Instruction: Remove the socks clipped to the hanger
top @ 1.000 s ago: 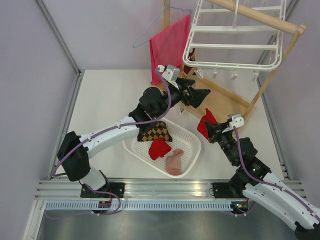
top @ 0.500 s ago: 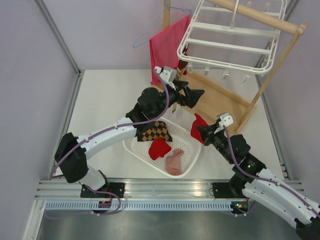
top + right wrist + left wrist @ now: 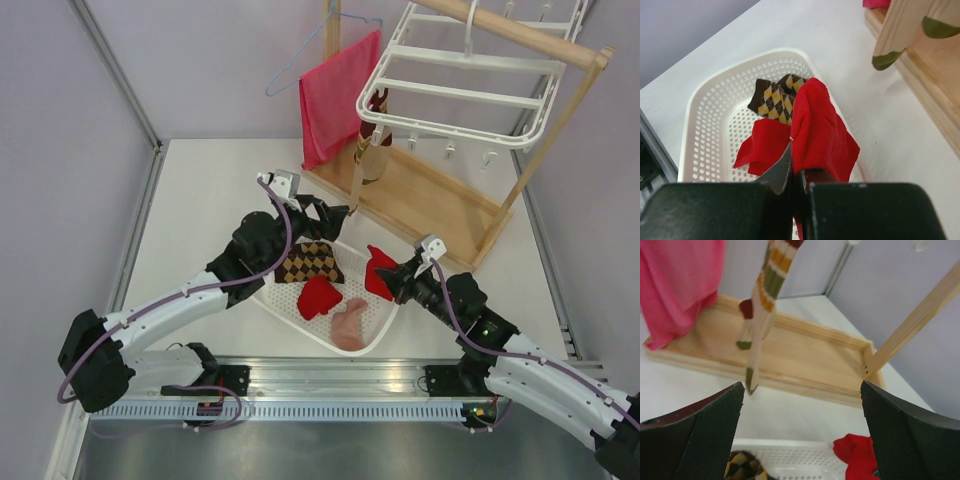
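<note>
The white hanger hangs from the wooden stand, and two striped socks are still clipped at its left corner. My right gripper is shut on a red sock, held over the right rim of the white basket. In the basket lie an argyle sock, another red sock and a pale pink sock. My left gripper stands open and empty, below and short of the striped socks.
The wooden stand's base lies behind the basket, with a slanted post on the right. A red-pink towel and a thin wire hanger hang at the back left. Grey walls close in both sides.
My left arm has drawn back from the stand toward the basket, still open. My right gripper has carried the red sock leftward to the basket's rim. The hanger has swung slightly.
</note>
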Motion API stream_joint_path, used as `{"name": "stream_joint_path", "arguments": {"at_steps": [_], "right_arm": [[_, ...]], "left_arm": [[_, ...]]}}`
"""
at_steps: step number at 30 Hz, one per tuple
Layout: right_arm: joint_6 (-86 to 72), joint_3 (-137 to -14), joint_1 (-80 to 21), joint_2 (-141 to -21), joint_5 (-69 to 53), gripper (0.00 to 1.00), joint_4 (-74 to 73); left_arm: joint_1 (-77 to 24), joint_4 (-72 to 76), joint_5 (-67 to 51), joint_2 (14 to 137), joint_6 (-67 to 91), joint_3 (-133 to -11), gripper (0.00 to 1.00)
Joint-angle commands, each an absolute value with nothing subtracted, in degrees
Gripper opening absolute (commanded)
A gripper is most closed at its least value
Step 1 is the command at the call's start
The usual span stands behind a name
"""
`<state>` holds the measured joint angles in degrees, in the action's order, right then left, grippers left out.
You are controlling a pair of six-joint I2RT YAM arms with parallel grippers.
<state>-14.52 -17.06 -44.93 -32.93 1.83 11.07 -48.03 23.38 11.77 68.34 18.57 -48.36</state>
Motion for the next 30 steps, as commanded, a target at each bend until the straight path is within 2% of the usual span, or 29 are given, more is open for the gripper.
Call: {"name": "stream_joint_path", "arguments": {"at_steps": [1,14,26,28,29,30], "right_arm": [[-16.43,-17.14,-45.97,-34.01,0.09,0.02,15.73],[-23.29,-12.04,-53.08,-40.34,2.1,0.02,24.43],[-23.03,-14.59,-56.34,-48.6,8.79,0.03,20.21],[-23.03,-14.77,-56.43,-48.43,8.7,0.1,20.74],[-22.94,-15.03,-56.34,-48.43,8.7,0.36,20.74],[-22.94,-15.2,-56.34,-48.51,8.88,0.53,20.13]], "left_arm": [[-46.76,20.4,16.08,63.48,18.54,-45.01,1.0],[-44.91,13.1,22.94,48.88,22.32,-32.43,1.0],[-44.03,10.72,24.43,47.9,23.2,-31.64,1.0],[-43.77,10.72,24.52,47.55,23.29,-31.47,1.0],[-43.68,10.81,24.43,47.55,23.2,-31.46,1.0],[-43.59,10.81,24.35,47.46,23.2,-31.46,1.0]]}}
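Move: The right hand, holding a red sock, has its drop place in the basket's right part some 4 cm back, 6 cm left and 15 cm below. From this hand the basket's red sock lies about 14 cm left and 2 cm ahead, the pink sock 9 cm left and 8 cm back, the argyle sock 17 cm left and 8 cm ahead. From the left hand the drop place is roughly 13 cm back, 8 cm right, 26 cm down. Right hand lowers the sock about 8 cm into the basket, part-opening; left hand withdraws 11 cm left, sinking. ##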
